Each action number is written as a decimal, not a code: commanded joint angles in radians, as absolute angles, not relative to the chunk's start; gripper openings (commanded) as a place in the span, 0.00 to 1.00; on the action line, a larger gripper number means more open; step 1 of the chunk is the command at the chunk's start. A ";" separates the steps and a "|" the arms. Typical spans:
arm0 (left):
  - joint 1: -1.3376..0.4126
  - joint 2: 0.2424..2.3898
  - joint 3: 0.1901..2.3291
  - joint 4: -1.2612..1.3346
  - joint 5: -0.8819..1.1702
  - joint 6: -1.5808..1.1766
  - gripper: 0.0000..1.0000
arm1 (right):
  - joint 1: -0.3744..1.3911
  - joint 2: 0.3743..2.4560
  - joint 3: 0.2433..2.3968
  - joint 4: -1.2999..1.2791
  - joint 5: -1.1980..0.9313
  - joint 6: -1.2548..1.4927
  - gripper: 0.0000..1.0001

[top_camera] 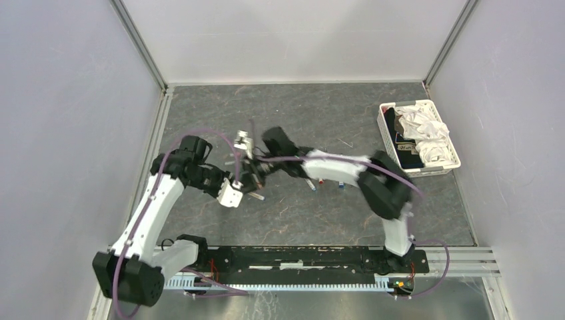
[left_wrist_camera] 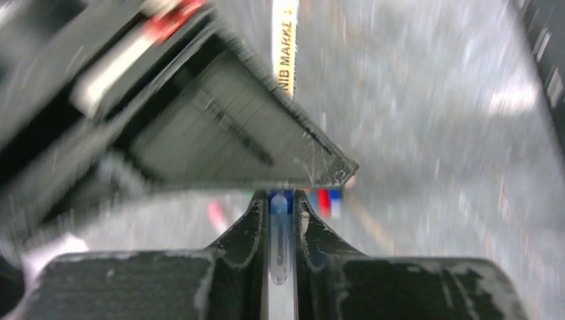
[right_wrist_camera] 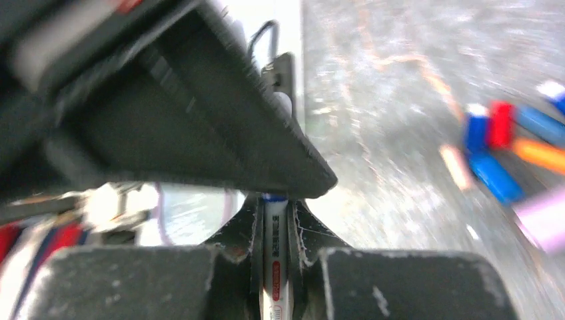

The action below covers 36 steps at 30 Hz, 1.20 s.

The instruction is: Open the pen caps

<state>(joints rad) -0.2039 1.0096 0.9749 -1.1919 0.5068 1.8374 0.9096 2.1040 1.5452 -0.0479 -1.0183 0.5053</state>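
Observation:
My two grippers meet nose to nose over the middle of the table. The left gripper (top_camera: pixel 248 179) (left_wrist_camera: pixel 282 200) is shut on a blue see-through pen cap (left_wrist_camera: pixel 281 227) that stands upright between its fingers. The right gripper (top_camera: pixel 256 166) (right_wrist_camera: pixel 274 200) is shut on a white pen barrel (right_wrist_camera: pixel 274 257) with printed lettering and a blue end. Each wrist view shows the other gripper's dark finger just above its own jaws. Loose caps lie on the table to the right: blue (right_wrist_camera: pixel 476 130), red (right_wrist_camera: pixel 500 123), orange (right_wrist_camera: pixel 540 153) and pink (right_wrist_camera: pixel 543 217).
A white basket (top_camera: pixel 386 127) of white cloth stands at the back right. A few pens and caps (top_camera: pixel 323 181) lie under the right forearm. Another white marker (left_wrist_camera: pixel 284 40) lies beyond the left gripper. Grey walls and metal rails close in the table.

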 commanded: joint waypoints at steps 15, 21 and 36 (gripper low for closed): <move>-0.188 0.933 0.987 -1.334 0.426 2.009 0.02 | 0.844 1.752 1.141 -0.160 -0.917 0.420 0.25; -0.192 0.935 0.995 -1.309 0.492 1.961 0.02 | 0.880 1.841 1.277 -0.130 -0.946 0.454 0.35; -0.193 0.959 0.999 -1.312 0.592 1.911 0.02 | 0.887 1.847 1.261 0.198 -0.980 0.642 0.59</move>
<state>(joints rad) -0.1947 0.9577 0.9840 -1.3033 0.5339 1.9553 0.8772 1.8515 1.2243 0.0505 -0.9470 0.5724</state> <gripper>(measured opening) 0.153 0.592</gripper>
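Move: Between the left fingers is the marker's clear cap, while the right fingers pinch the barrel near the blue collar; from the right hand the cap lies about 3 cm left, 1 cm back and 1 cm lower. The pile of loose caps is on the table some 14 cm below the hands, about 5 cm right and 2 cm ahead of the left hand. A loose marker lies about 5 cm right of that pile and 4 cm nearer the base. Pulling on the shared marker, the right hand jerks about 6 cm to the right and rises, its wrist turning clockwise, while the left hand, still gripping the cap, goes along some 5 cm right and tilts about 35 degrees. The right fingers then open and dip before rising a little; the left hand swings back left and levels out, ending slightly nearer its base. ##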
